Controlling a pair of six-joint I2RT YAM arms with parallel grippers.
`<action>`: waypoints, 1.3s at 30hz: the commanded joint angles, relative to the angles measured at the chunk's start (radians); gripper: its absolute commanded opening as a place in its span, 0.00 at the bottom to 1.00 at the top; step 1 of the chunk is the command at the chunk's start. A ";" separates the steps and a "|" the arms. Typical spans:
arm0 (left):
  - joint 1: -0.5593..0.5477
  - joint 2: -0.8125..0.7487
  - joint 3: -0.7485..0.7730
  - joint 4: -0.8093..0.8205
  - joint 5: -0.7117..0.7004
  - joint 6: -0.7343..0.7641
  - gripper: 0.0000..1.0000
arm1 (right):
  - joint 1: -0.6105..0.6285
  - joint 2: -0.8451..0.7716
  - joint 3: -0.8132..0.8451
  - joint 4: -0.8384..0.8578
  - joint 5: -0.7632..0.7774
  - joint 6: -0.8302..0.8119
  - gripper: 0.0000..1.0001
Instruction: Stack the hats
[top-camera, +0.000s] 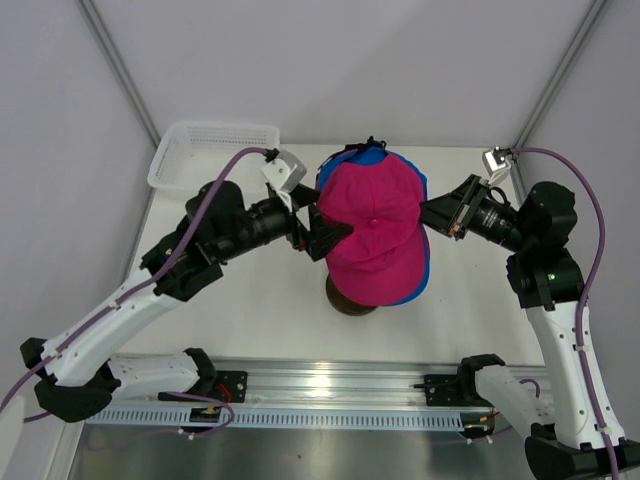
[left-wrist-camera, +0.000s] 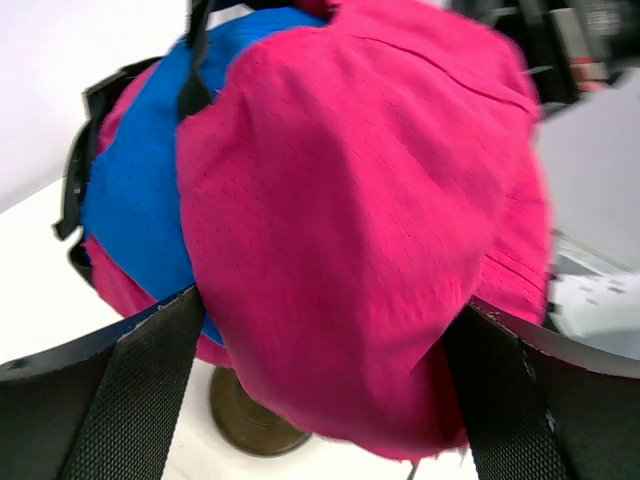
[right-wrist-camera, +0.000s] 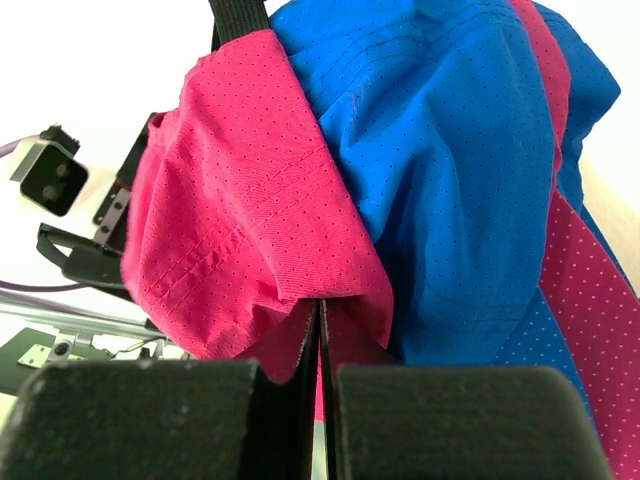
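Observation:
A stack of hats sits on a stand with a dark round base (top-camera: 345, 303). The top hat is magenta pink (top-camera: 370, 230), with a blue hat's edge (top-camera: 422, 272) showing under it. My left gripper (top-camera: 325, 232) is open at the stack's left side. In the left wrist view its fingers (left-wrist-camera: 140, 390) stand on either side of the pink hat (left-wrist-camera: 380, 220), with a blue hat (left-wrist-camera: 140, 190) behind. My right gripper (top-camera: 428, 215) is at the stack's right side. In the right wrist view it (right-wrist-camera: 320, 305) is shut on a fold of the pink hat (right-wrist-camera: 240, 230), beside a blue hat (right-wrist-camera: 460, 180).
A white mesh basket (top-camera: 210, 150) stands at the back left corner of the table. White walls close in the back and both sides. The arms' base rail (top-camera: 330, 385) runs along the near edge.

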 joint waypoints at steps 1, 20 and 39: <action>-0.030 0.030 0.058 0.043 -0.199 0.050 0.98 | 0.002 -0.018 -0.001 0.052 0.028 0.006 0.00; -0.044 -0.041 0.237 0.138 0.049 -0.128 0.01 | -0.008 -0.044 0.238 -0.231 0.067 -0.293 0.66; 0.301 0.390 0.901 0.043 -0.303 -0.498 0.01 | -0.074 0.146 0.369 0.135 0.058 -0.513 0.93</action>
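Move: The pink hat sits on the head stand, its middle about 8 cm right of and 2 cm back from the left hand, roughly at hand height; its left edge is between the open fingers. From the shut right hand, its middle is some 8 cm left, 2 cm back. The blue hat lies under it, 9 cm right of the left hand, 1 cm back and 4 cm down. The stand's base is 5 cm right, 2 cm ahead, 38 cm below that hand. The pink hat's left edge is pinched as the left hand eases 2 cm forward and shuts; that hand then hoists it about 25 cm, drifting back before swinging forward and left, away from the stand, fingers tipping up some 30 degrees. The right hand, shut on the right edge, opens wide and lets go, rising 5 cm with a roll, first backward, then forward. ##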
